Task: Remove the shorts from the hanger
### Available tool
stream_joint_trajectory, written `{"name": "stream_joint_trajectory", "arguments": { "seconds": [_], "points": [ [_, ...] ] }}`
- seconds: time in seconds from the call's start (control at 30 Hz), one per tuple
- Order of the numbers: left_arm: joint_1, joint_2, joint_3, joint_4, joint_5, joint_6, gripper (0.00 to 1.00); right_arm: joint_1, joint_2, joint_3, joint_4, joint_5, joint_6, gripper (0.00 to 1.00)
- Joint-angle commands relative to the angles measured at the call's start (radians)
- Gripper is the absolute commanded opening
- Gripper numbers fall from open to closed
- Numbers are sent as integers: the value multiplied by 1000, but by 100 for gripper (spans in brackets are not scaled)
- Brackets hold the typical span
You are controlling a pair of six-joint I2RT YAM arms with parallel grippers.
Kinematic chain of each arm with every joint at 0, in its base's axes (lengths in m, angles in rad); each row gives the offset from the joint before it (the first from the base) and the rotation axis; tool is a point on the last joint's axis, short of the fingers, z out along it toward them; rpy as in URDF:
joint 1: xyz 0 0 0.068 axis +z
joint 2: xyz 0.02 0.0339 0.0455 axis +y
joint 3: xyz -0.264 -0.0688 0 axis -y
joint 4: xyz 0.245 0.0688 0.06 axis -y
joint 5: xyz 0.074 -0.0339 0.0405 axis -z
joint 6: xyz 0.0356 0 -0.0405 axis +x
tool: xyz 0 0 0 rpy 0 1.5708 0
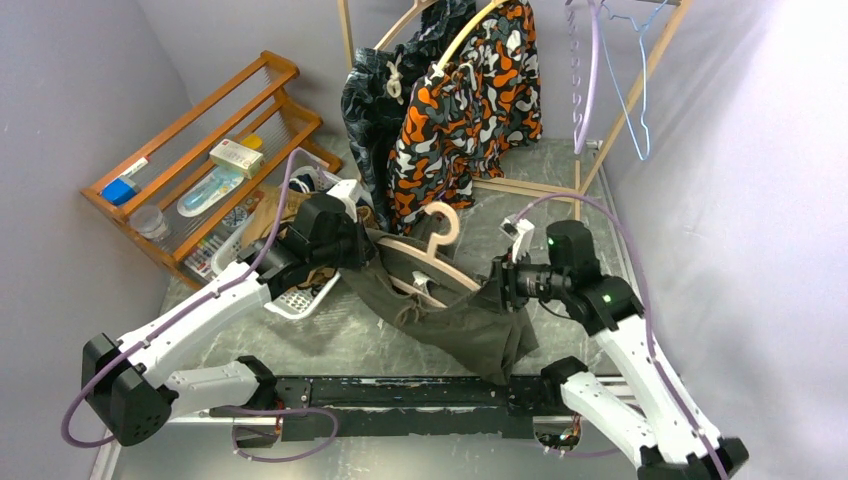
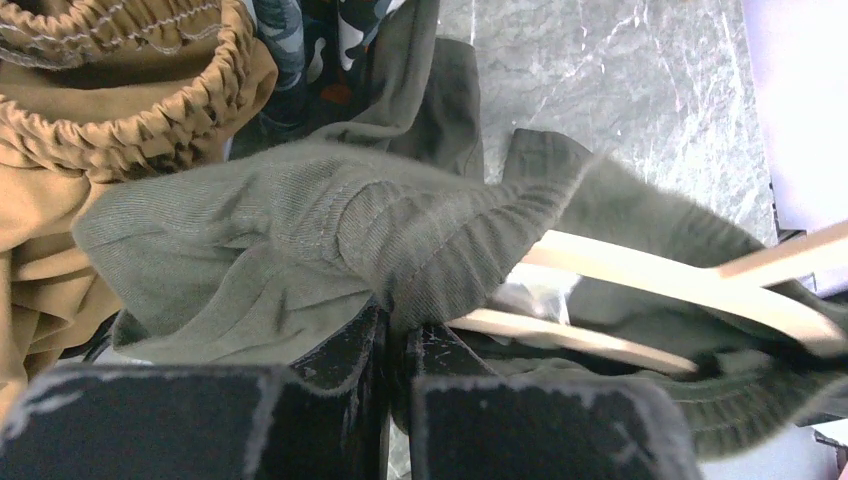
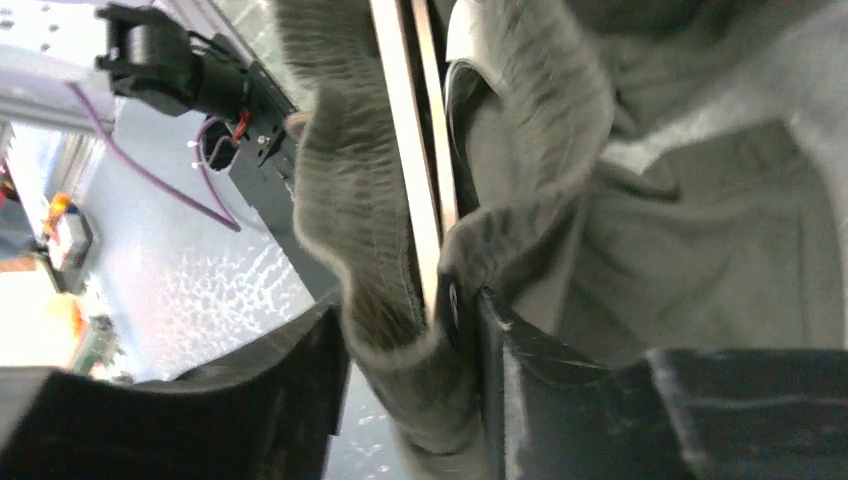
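Observation:
The olive-grey shorts [image 1: 470, 325] hang low over the table on a wooden hanger [image 1: 430, 262], stretched between both arms. My left gripper [image 1: 365, 248] is at the left end of the waistband. In the left wrist view it [image 2: 397, 325] is shut on a fold of the olive fabric [image 2: 300, 220], with the hanger's bars [image 2: 640, 275] just to the right. My right gripper [image 1: 497, 283] is at the hanger's right end. In the right wrist view its jaws [image 3: 410, 310] stand apart around the waistband [image 3: 360, 230] and hanger tip [image 3: 405, 120]. The fabric touches both fingers.
Camouflage shorts [image 1: 465, 105] and dark leaf-print shorts [image 1: 370, 100] hang on the wooden rack at the back. Tan shorts [image 2: 60, 200] lie in the white basket [image 1: 300, 305] by my left arm. A wooden shelf [image 1: 200, 130] stands at the left, and wire hangers [image 1: 635, 90] hang at the back right.

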Motion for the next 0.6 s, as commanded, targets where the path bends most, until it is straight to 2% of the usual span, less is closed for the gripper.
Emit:
{"name": "stream_joint_trajectory", "arguments": {
  "seconds": [0.0,0.1,0.27,0.4,0.57],
  "points": [
    [-5,-30,-26,56,27,6,7,0,109,-26,-33,64,-2,56],
    [-5,-30,-34,32,19,1,7,1,151,-8,3,92,29,64],
    [-7,-46,-62,35,11,-15,7,0,129,-63,198,60,111,79],
    [-7,-46,-61,33,19,-18,7,2,82,-173,410,59,205,82],
    [-7,-45,-60,25,27,-20,7,1,59,-216,442,374,356,82]
  ]
}}
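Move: The wooden hanger's middle lies about 10 cm left and 5 cm ahead of the right hand, roughly level with it, and some 13 cm to the right of the left hand, level with it fore and aft. The olive shorts, pinched at both waistband ends, sag below: their middle is about 8 cm left, 4 cm back and 9 cm below the right hand. The right hand opens off the waistband, going about 5 cm forward and 5 down; the left keeps its pinch. ##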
